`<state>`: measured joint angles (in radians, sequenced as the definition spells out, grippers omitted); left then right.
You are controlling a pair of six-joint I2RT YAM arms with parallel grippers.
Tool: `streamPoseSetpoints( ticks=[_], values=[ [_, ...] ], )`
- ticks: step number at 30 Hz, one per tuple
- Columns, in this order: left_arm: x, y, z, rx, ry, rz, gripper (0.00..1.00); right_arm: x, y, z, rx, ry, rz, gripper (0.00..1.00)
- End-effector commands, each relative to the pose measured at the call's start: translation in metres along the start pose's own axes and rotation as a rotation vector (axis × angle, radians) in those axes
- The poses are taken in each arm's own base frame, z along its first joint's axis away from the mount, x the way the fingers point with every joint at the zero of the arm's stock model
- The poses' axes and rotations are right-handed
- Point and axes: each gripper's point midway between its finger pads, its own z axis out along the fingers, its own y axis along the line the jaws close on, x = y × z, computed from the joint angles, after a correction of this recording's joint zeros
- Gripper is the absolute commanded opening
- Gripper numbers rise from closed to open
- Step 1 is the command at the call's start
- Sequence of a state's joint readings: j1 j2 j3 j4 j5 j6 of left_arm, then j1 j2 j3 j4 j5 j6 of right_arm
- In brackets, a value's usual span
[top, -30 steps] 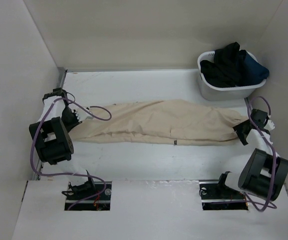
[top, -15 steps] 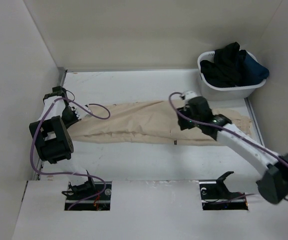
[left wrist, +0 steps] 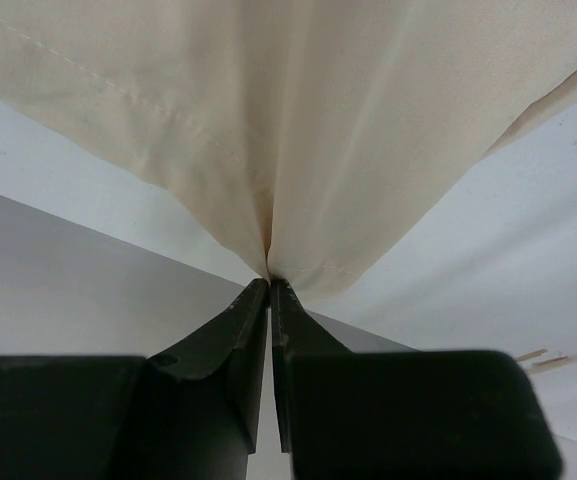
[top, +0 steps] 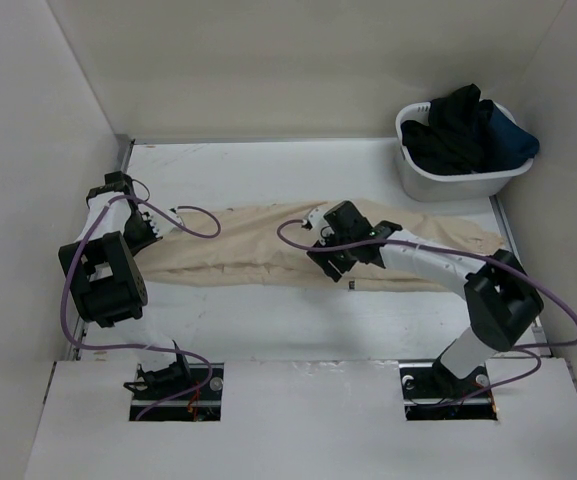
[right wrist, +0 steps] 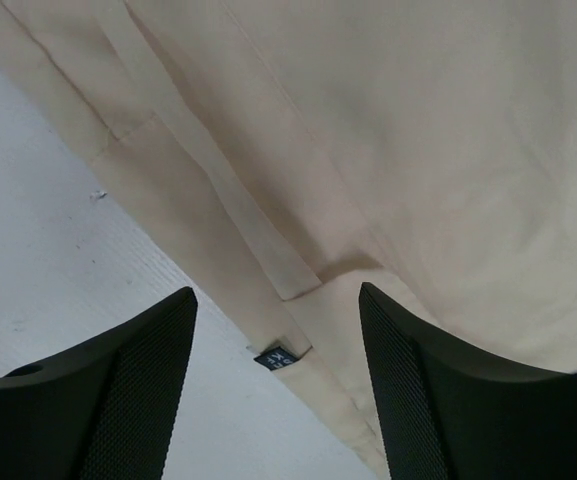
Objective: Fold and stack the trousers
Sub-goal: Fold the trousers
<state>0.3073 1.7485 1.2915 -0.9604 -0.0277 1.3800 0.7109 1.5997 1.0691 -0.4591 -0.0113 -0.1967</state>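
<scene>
The beige trousers [top: 258, 245] lie stretched left to right across the white table [top: 268, 170]. My left gripper [top: 154, 231] is at their left end. In the left wrist view its jaws [left wrist: 269, 284] are shut on a pinched fold of the trousers' edge [left wrist: 298, 120]. My right gripper [top: 324, 254] hovers open over the middle of the trousers, near their front edge. In the right wrist view its fingers [right wrist: 276, 292] straddle a seam of the cloth [right wrist: 418, 150] and a small dark tag [right wrist: 278, 357], with nothing between them.
A white basket [top: 415, 175] holding dark clothes [top: 463, 125] stands at the back right corner. Enclosure walls rise on the left, back and right of the table. The right arm's forearm [top: 428, 265] lies above the trousers' right half.
The right arm has swung from the trousers' right end to their middle, and its jaws have opened wider. The left gripper has kept its hold and place.
</scene>
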Motion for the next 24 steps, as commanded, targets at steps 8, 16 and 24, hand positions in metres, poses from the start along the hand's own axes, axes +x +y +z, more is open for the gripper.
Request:
streamPoseSetpoints(
  ticks=[8, 16, 24],
  values=[
    [-0.005, 0.016, -0.014, -0.059, -0.013, 0.003, 0.06, -0.014, 0.001, 0.036, 0.018, 0.003, -0.043, 0.61],
    [-0.006, 0.013, -0.013, -0.052, -0.016, 0.003, 0.06, -0.016, 0.0, 0.032, 0.033, -0.021, -0.017, 0.47],
    [-0.006, 0.012, -0.012, -0.049, -0.016, 0.002, 0.06, -0.012, -0.003, 0.04, 0.043, -0.004, -0.009, 0.22]
  ],
)
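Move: The spot I go for, the loose near edge of the trousers' upper layer at mid-length, is about 5 cm below my right hand, some 1 cm ahead and 1 cm to its left. The black label lies about 3 cm back and 3 cm to the right of my right hand, on the near rim of the lower layer. From my left hand, still pinching the trousers' left end, that spot is roughly 47 cm to the right and 3 cm back. I sink my right hand some 4 cm, almost straight down, onto the upper layer's near edge just beyond the label. Then, staying low, I creep about 1 cm forward while my widely opened fingers close most of the way, gathering the edge between their tips. My left hand stays put and keeps its grip on the left end. ##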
